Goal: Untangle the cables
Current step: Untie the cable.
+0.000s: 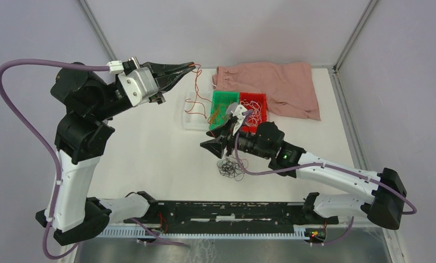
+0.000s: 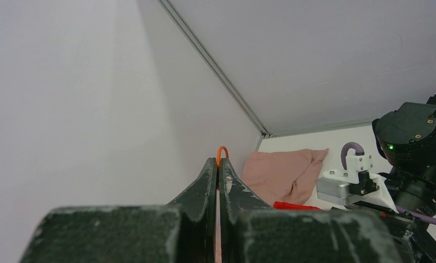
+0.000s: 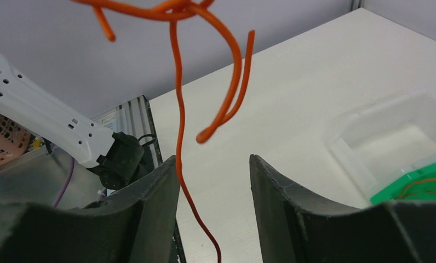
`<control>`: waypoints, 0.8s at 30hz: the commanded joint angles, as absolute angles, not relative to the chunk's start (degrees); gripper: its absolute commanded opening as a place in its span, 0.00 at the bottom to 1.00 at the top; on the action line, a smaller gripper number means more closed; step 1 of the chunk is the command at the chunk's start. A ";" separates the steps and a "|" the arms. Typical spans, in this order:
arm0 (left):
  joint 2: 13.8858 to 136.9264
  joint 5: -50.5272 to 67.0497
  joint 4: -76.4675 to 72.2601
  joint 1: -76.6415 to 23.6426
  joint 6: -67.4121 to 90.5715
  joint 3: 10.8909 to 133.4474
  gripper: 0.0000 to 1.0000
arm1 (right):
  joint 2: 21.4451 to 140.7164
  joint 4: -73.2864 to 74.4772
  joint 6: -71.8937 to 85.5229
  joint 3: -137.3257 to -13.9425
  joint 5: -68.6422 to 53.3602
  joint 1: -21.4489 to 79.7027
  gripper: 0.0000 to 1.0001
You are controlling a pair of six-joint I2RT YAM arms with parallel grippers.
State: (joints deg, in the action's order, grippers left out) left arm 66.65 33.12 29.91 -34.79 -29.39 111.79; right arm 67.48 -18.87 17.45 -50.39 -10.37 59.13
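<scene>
My left gripper (image 1: pixel 191 66) is raised at the back left and shut on an orange cable (image 1: pixel 198 86) that hangs down from it. In the left wrist view its fingers (image 2: pixel 218 162) are pressed together, with a small orange loop (image 2: pixel 222 149) sticking out above the tips. My right gripper (image 1: pixel 206 145) sits lower, near the middle of the table. It is open (image 3: pixel 213 160), and the hanging orange cable (image 3: pixel 176 104) runs down between its fingers, close to the left one. A small black tangle of cables (image 1: pixel 229 167) lies on the table just below the right gripper.
A green tray (image 1: pixel 223 99) and a red tray (image 1: pixel 257 107) holding loose strands stand at the back centre, with a clear tray (image 1: pixel 193 119) to their left. A pink cloth (image 1: pixel 276 85) lies behind them. The purple hose of the right arm (image 1: pixel 259 172) loops beside the tangle.
</scene>
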 commanded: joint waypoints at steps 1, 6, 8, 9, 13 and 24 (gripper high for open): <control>66.30 33.61 27.89 -34.80 -28.58 112.05 0.03 | 66.59 -20.19 15.75 -51.66 -6.45 59.10 0.48; 66.25 33.73 27.84 -34.78 -28.48 112.25 0.03 | 64.98 -20.70 15.91 -49.48 -4.92 59.09 0.08; 66.22 33.66 27.76 -34.80 -28.47 112.24 0.03 | 64.65 -20.65 16.04 -49.06 -5.35 59.12 0.01; 66.25 33.55 27.75 -34.80 -28.53 112.21 0.03 | 64.53 -20.65 16.20 -48.98 -5.62 59.11 0.01; 66.10 32.72 27.27 -34.81 -29.12 112.14 0.03 | 64.20 -20.86 16.83 -47.97 -5.98 59.09 0.01; 65.95 22.96 24.16 -34.83 -38.14 112.68 0.03 | 62.74 -26.11 22.45 -37.52 -2.90 56.04 0.01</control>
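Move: The orange strand hanging from the left gripper runs between the right gripper's open fingers, within about 1 cm of their midpoint and nearer the back finger; a loose orange tangle sits some 7 cm above and about 3 cm right. The black cable pile lies some 8 cm right, level fore and aft, about 31 cm below; the green box about 20 cm ahead and 5 cm right, 29 cm below. From the left gripper the strand's grip point is about 28 cm below, roughly 1 cm right and level fore and aft. Close the right gripper fully on the orange strand while easing forward about 1 cm, then draw the pinched strand down some 5 cm and about 3 cm right, towards the black pile, speeding up late. Keep the cable pinched high in the left gripper, nearly still, easing forward and left by only a centimetre or so at the end. ##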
